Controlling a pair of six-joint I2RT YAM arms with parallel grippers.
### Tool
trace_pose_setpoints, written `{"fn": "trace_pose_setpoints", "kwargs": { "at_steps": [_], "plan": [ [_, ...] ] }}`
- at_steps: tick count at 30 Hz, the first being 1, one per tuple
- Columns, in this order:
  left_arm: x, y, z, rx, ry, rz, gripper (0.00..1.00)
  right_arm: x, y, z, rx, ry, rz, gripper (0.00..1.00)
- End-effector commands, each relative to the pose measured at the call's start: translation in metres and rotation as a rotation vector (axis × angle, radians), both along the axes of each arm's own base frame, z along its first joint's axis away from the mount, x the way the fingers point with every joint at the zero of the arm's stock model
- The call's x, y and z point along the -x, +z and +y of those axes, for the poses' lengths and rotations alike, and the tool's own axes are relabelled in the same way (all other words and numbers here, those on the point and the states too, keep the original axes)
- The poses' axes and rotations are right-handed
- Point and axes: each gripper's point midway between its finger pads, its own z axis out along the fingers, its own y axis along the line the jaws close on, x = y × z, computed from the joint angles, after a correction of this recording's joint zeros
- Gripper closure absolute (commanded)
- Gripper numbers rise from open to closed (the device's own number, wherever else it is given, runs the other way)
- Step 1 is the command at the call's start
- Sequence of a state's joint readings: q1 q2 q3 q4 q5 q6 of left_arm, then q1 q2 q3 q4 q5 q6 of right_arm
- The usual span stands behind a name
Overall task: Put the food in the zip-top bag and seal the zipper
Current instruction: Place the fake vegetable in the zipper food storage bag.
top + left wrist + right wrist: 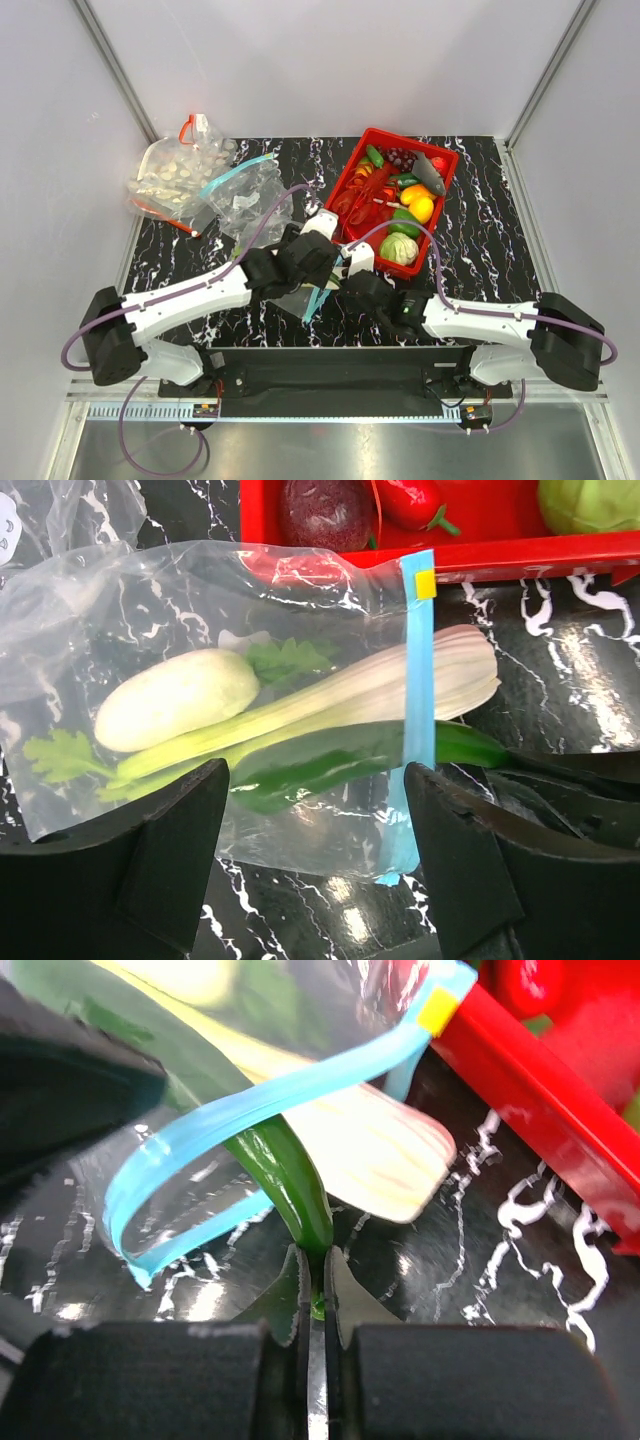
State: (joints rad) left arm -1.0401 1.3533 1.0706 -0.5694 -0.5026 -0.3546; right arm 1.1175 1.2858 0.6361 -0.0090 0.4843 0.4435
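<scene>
The zip-top bag (190,600) lies flat on the black marbled table, with its teal-blue zipper (418,680) standing open in a loop (250,1110). Inside are a white oval piece (175,695), the leek (330,695) and a long dark green vegetable (320,765). The leek's white end (390,1150) and the green vegetable's tip stick out past the zipper. My right gripper (318,1280) is shut on that green tip. My left gripper (318,850) is open above the bag's near edge, with nothing between its fingers. In the top view both grippers meet over the bag (318,298).
A red basket (352,172) of toy produce and a grey fish (428,172) stands just beyond the bag. At the back left lie a clear bag with a red strip (170,175) and another clear bag with a teal strip (245,190).
</scene>
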Motion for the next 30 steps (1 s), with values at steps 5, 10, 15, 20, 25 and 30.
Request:
{"fn": "trace_pose_setpoints", "kwargs": {
  "at_steps": [5,10,15,20,25,30],
  "plan": [
    [0.035,-0.010,-0.016,0.024,-0.153,0.053,0.20,-0.024,0.062,0.027,-0.210,-0.027,-0.121,1.00],
    [0.000,0.008,-0.026,0.050,-0.112,0.053,0.20,-0.020,0.046,0.031,-0.197,-0.006,-0.087,1.00],
    [-0.037,0.022,-0.039,0.070,-0.083,0.060,0.21,-0.022,0.043,0.031,-0.189,-0.016,-0.086,1.00],
    [-0.053,0.037,-0.020,0.137,-0.033,0.048,0.20,-0.022,0.037,0.029,-0.177,-0.027,-0.079,1.00],
    [-0.052,0.036,-0.003,0.189,-0.010,0.068,0.20,-0.023,0.035,0.028,-0.180,-0.042,-0.077,1.00],
    [-0.039,0.028,-0.003,0.236,-0.027,0.091,0.20,-0.025,0.044,0.025,-0.206,-0.072,-0.071,1.00]
  ]
}}
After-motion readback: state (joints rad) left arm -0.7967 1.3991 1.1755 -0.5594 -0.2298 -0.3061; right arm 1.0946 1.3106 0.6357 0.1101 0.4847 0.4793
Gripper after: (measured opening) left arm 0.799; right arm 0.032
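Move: The bag mouth's yellow-tabbed far end lies about 6 cm ahead, 6 cm to the right and 9 cm below the open, empty left hand; the green vegetable is level with it, some 3 cm right and 9 cm down, and the celery 2 cm ahead, 3 cm left and 11 cm below. The red box's middle is roughly 15 cm ahead and 14 cm right. From the right hand, already gripping the vegetable's stem, the bag mouth's middle is about 2 cm ahead, 4 cm left and 3 cm lower. Hold the left gripper nearly still at first, then bring it forward about 5 cm above the bag, towards the box and the mouth's yellow-tabbed end, rising a little, fingers kept wide open. With the right, keep pinching the vegetable's stem and ease it some 2 cm forward, left and slightly up towards the bag mouth. ##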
